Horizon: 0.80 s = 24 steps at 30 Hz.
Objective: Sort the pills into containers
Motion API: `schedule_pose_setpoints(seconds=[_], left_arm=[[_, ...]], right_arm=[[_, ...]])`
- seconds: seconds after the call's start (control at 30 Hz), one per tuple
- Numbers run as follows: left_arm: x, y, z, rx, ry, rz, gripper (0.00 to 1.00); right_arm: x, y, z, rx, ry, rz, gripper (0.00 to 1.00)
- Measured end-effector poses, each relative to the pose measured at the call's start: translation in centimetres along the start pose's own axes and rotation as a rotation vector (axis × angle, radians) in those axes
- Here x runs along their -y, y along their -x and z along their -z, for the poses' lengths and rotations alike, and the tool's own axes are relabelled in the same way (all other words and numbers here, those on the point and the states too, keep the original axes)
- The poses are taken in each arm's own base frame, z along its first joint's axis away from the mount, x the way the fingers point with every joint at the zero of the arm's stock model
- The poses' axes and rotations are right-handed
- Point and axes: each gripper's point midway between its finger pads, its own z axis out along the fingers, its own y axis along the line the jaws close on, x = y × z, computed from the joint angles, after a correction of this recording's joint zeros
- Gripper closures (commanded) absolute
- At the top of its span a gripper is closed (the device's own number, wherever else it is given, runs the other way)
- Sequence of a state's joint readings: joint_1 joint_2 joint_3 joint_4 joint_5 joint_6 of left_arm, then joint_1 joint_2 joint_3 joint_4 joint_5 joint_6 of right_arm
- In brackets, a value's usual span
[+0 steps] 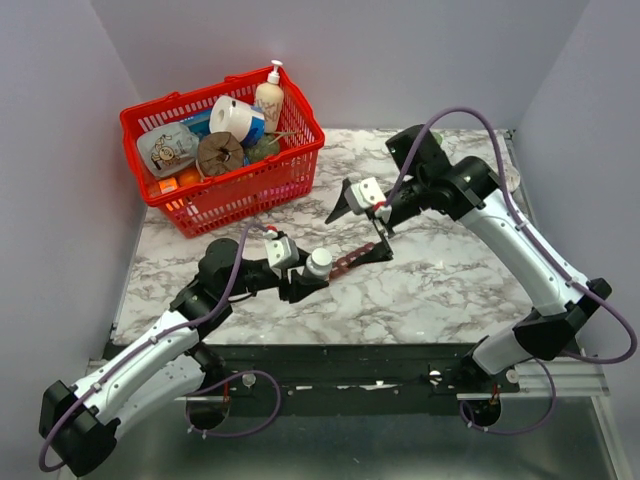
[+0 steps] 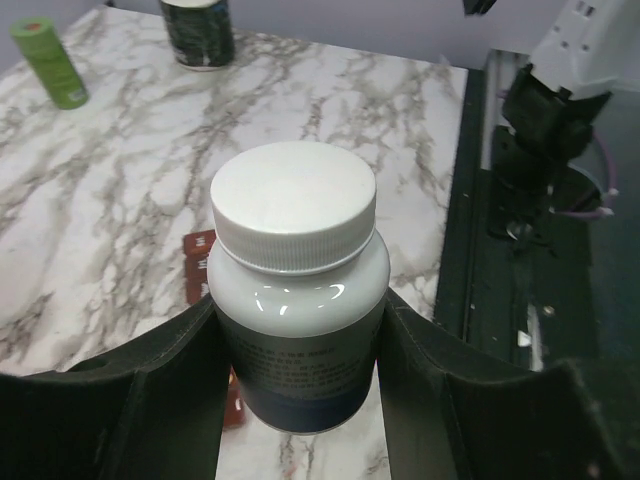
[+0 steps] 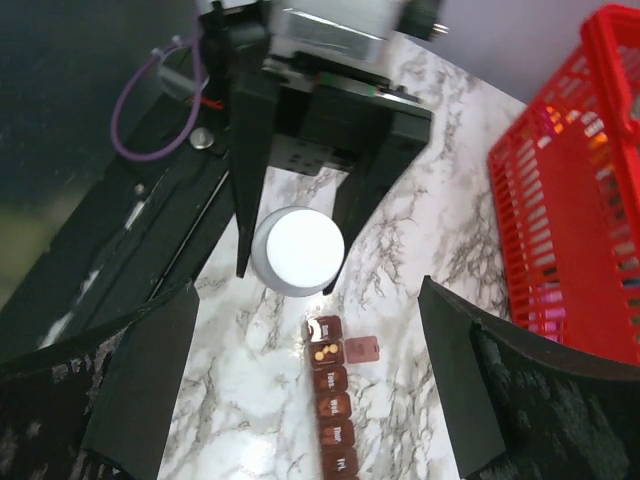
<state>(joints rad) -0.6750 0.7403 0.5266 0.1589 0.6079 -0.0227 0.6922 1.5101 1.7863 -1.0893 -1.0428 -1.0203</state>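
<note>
A white-capped pill bottle (image 1: 318, 263) is held upright above the marble, and my left gripper (image 1: 303, 277) is shut on its body (image 2: 295, 300). Just past the bottle lies the dark red-brown strip of containers (image 1: 356, 258), running away to the right. In the right wrist view the strip (image 3: 332, 405) has its second compartment open, lid flipped aside, with a few yellow pills (image 3: 323, 352) inside. My right gripper (image 1: 360, 225) hovers above the strip's far end, open wide, with nothing between its fingers (image 3: 150, 370).
A red mesh basket (image 1: 225, 190) full of household items stands at the back left. A slim green bottle (image 2: 50, 62) and a dark jar (image 2: 198, 30) stand farther out on the table. The table's black front rail (image 2: 520, 250) runs close beside the bottle.
</note>
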Motion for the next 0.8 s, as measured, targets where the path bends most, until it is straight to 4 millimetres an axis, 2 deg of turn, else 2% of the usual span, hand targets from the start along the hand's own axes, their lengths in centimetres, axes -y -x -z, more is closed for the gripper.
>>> schedule_pose_setpoints(seconds=[0.1,0.2,0.33,0.5,0.67,0.73,0.8], left_arm=[[1.2,-0.3,-0.3,-0.029,-0.093,0.025,1.0],[2.1,-0.5,-0.7,-0.048,-0.162,0.048,1.0],[2.7,-0.7,-1.0,-0.063,-0.217,0.07,1.0],[3.0,-0.8,-1.1,-0.071,-0.243,0.08,1.0],[3.1,-1.0,-1.2,-0.076,-0.256,0.086,1.0],[3.2,-1.0,-1.1,-0.076,-0.257,0.086,1.0],[3.2,-1.0,-1.1,-0.078,-0.255,0.089,1.0]], right_arm=[[-1.7,-1.4,-1.5,-0.021,0.11,0.076,0.02],[-3.1,-2.2,-3.0,-0.027,0.183,0.072,0.04],[-4.7,-2.9,-3.8,-0.043,0.237,0.047,0.16],[-4.8,-3.2,-3.9,-0.051,0.241,0.037,0.3],[-4.3,-3.8,-4.2,-0.072,0.23,0.008,0.51],[-4.0,-4.0,-4.3,-0.079,0.217,-0.001,0.63],[-3.8,-4.2,-4.4,-0.085,0.206,-0.022,0.65]])
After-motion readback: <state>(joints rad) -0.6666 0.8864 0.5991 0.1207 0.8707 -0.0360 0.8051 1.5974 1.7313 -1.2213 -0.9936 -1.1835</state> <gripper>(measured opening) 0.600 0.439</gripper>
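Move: Some 5 cm below the open right hand and about 4 cm to its left, hardly behind it, is the white cap of the pill bottle. The left hand already holds that bottle by its lower half, so the cap stands roughly 4 cm above the left hand. The pill box lies on the table about 12 cm ahead of the right hand, 3 cm to its right and some 31 cm below. Sinking about 6 cm and drawing back some 4 cm, the right hand comes down to the pill bottle's cap, fingertips dipping slightly while it turns around 10 degrees counter-clockwise; easing 1 cm forward again, it closes its wide-open fingers to pinch the cap's sides. The left hand keeps the bottle, carrying it slightly back and right and turning it clockwise. ##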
